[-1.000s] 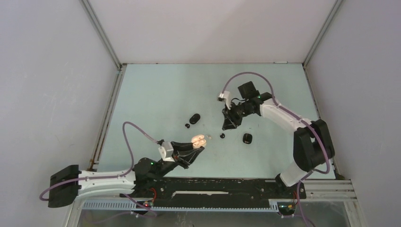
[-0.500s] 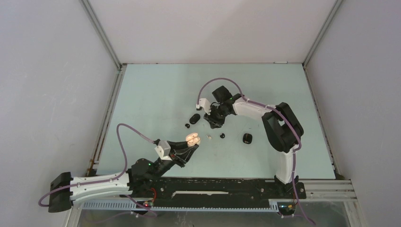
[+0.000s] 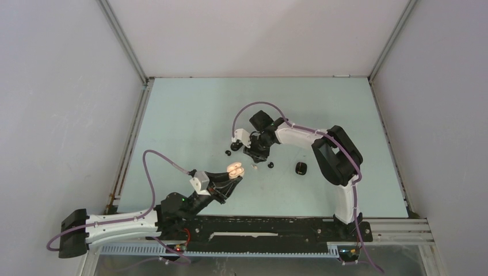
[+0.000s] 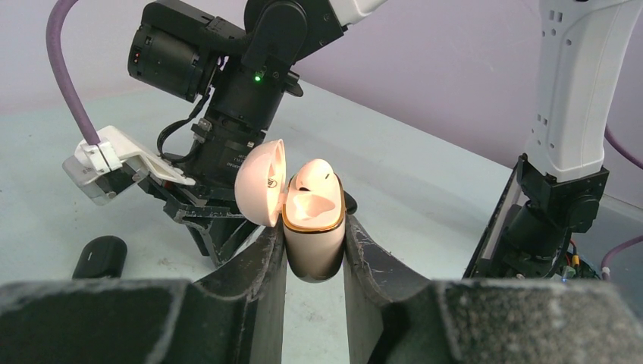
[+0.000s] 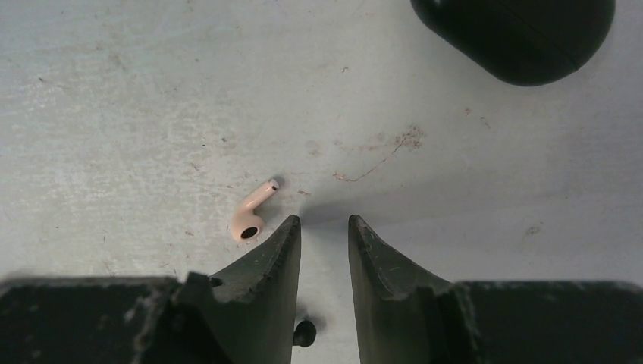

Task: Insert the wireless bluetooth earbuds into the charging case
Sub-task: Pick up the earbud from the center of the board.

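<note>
My left gripper (image 4: pixel 312 241) is shut on the cream charging case (image 4: pixel 312 243), holding it upright with its lid (image 4: pixel 260 183) swung open. One cream earbud (image 4: pixel 315 174) sits in the case. In the top view the case (image 3: pixel 235 169) hangs near the table's front middle. My right gripper (image 5: pixel 324 224) hovers low over the table, open by a narrow gap with nothing between its tips. A loose cream earbud (image 5: pixel 250 214) lies just left of its left fingertip. A small black earbud (image 5: pixel 304 332) lies on the table under the fingers.
A black oval case (image 5: pixel 515 30) lies just beyond the right gripper (image 3: pixel 251 156), and shows as a dark case (image 4: pixel 100 256) in the left wrist view. Another black case (image 3: pixel 301 168) sits to the right. Black earbuds lie at left (image 3: pixel 228 153) and middle (image 3: pixel 270 165). Walls enclose the table.
My right arm has moved a little left and down to just above the loose cream earbud. The left arm shifted slightly left, still holding the open case.
</note>
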Robot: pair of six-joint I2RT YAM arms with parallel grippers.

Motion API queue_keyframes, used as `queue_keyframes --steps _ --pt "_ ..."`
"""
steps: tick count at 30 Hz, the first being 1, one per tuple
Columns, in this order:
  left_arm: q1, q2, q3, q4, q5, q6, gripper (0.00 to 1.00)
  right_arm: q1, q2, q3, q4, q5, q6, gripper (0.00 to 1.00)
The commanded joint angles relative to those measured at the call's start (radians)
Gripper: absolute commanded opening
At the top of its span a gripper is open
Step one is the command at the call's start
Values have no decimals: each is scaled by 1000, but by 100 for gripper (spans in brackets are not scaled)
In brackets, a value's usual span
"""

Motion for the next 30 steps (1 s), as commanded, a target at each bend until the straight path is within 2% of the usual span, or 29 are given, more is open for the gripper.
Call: queue_keyframes --steps 1,12,22,30 --pt "4 1 -2 28 21 17 0 25 -25 -10 -61 -2 -35 32" --pt "4 22 12 32 43 19 0 103 -85 -70 -50 -20 35 31" --pt "4 47 21 32 58 19 0 125 -134 -146 -59 -61 61 32" --pt "4 45 23 32 61 18 0 146 -159 -146 -78 -115 -12 34"
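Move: The pink earbud lies about 3 cm back of the right hand's point, roughly level with it sideways and about 1 cm below. A black earbud is some 2 cm back and 6 cm to that hand's right, and the black case is about 6 cm ahead and 8 cm to its left, both also just below. From the left hand, the pink earbud is roughly 10 cm ahead, 7 cm to the right and 19 cm below. Low over the board, the right hand seems to push the pink earbud along towards the base with its part-open fingertips, travelling straight back about 8.5 cm at one height. The fingertips tilt back by some 5 to 10 degrees and the gap between them stays as it was. The left hand keeps hold of the open charging case and sinks about a centimetre. ##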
